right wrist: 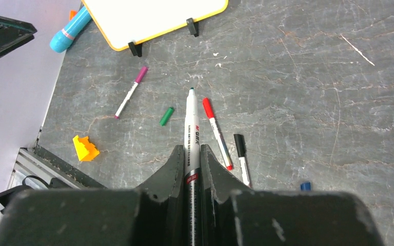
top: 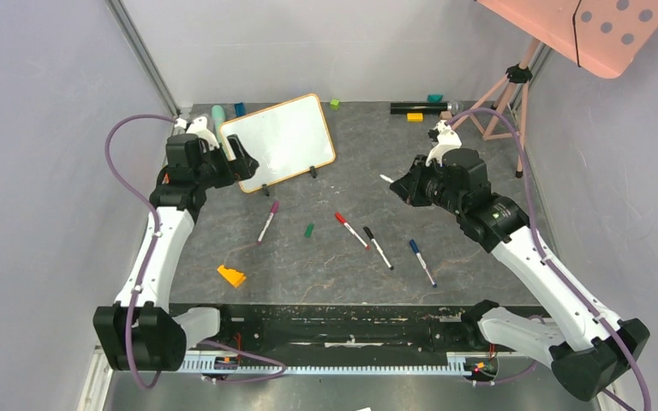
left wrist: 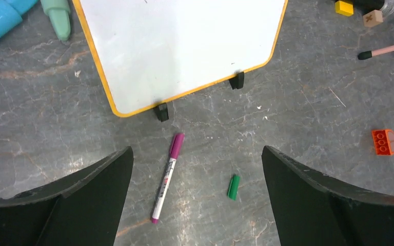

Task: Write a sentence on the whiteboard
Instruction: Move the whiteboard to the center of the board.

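The whiteboard [top: 278, 141] stands tilted on two black clip feet at the back left, orange-framed. Its white face [left wrist: 184, 46] is blank; no sentence shows on it. My left gripper [top: 240, 160] hangs by the board's lower left edge, wide open [left wrist: 197, 148], with nothing between its fingers. Under it lie a purple-capped marker [left wrist: 166, 177] and a loose green cap [left wrist: 233, 187]. My right gripper [top: 398, 184] is to the right of the board, above the table. It is shut [right wrist: 192, 151] on an uncapped white marker [right wrist: 191, 123], whose dark green tip points toward the board [right wrist: 154, 13].
Red [top: 351, 229], black [top: 377, 247] and blue [top: 421, 261] markers lie in mid-table. A yellow-orange block [top: 231, 276] sits near the front, an orange brick [left wrist: 385, 142] to the right. A blue cylinder [left wrist: 0, 18] and mint piece [left wrist: 56, 15] lie to the left of the board. A pink tripod [top: 505, 94] stands back right.
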`<state>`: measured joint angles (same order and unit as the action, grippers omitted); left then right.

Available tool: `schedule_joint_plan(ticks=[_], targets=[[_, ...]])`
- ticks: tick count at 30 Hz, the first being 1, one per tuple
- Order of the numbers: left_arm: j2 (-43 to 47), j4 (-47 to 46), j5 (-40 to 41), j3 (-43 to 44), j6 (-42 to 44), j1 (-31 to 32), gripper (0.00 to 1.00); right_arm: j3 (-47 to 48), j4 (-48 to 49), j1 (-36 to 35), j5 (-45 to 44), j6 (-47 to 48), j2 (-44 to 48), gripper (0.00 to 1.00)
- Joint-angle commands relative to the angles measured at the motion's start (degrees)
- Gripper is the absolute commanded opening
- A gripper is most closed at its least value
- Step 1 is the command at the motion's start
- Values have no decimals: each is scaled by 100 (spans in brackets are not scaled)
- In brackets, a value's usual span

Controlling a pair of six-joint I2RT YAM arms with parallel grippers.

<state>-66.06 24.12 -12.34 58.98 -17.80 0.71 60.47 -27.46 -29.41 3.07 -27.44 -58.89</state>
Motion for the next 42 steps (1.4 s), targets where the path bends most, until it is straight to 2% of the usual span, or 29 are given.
schedule_joint_plan(ticks=[1,6,8,13,15,17,20,24,31,35,37,40,42], targets=[[-320,-566,-140,207,336,-62,100,284,310,5,164,-61,-4,0],[-479,-741,912,334,637,-62,100,455,273,8,316,84,-67,0],[-662,-746,893,450,919,-62,100,453,292,7,311,102,-69,0],[-964,-806,1080,824,999,-329,100,602,310,10,488,194,-217,0],[-1226,-411,256,1376,933,-642,100,626,309,5,514,284,-301,0],[-1438,-667,-478,1524,742,-849,100,634,341,11,546,343,-384,0],[-1650,-837,-318,1674,168,-976,100,846,394,14,778,455,-588,0],[-1859,-873,-688,1808,361,-1144,100,991,385,22,807,730,-730,0],[-1740,-1831,-733,1279,135,-1290,98,1046,464,114,1070,1006,-833,0],[-2117,-2075,-1301,1416,-421,-1488,100,1200,455,208,1280,1049,-965,0],[-2384,-2144,-1268,1461,-741,-1564,100,1190,481,204,1351,1048,-986,0],[-2870,-2300,-2275,1610,-1298,-1925,100,1100,506,218,1420,1031,-968,0],[-3104,-3257,-3100,1360,-1615,-2109,100,1077,502,225,1426,1050,-950,0]])
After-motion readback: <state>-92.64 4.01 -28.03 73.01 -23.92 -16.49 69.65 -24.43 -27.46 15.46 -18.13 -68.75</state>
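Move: The whiteboard leans back on its stand. Its middle is about 17 cm ahead of the open left hand, 9 cm to its right and 14 cm below. The green tube lies some 23 cm ahead and 12 cm left, the blue tube about 11 cm ahead and 20 cm left, and the purple marker 4 cm back and 7 cm right, all on the table some 20 cm below. From the right hand the board is roughly 25 cm ahead, 33 cm left and 19 cm lower. Towards the whiteboard's left edge, and out beyond it, the left hand travels forward about 13 cm and left some 9 cm, fingers still wide open. Its height dips, rises, then returns to about where it began, with the hand's left side tipping down late. The right hand keeps its grip on the uncapped marker and drifts left, up and forward about 5 cm in all, turning some 15 degrees counter-clockwise. ##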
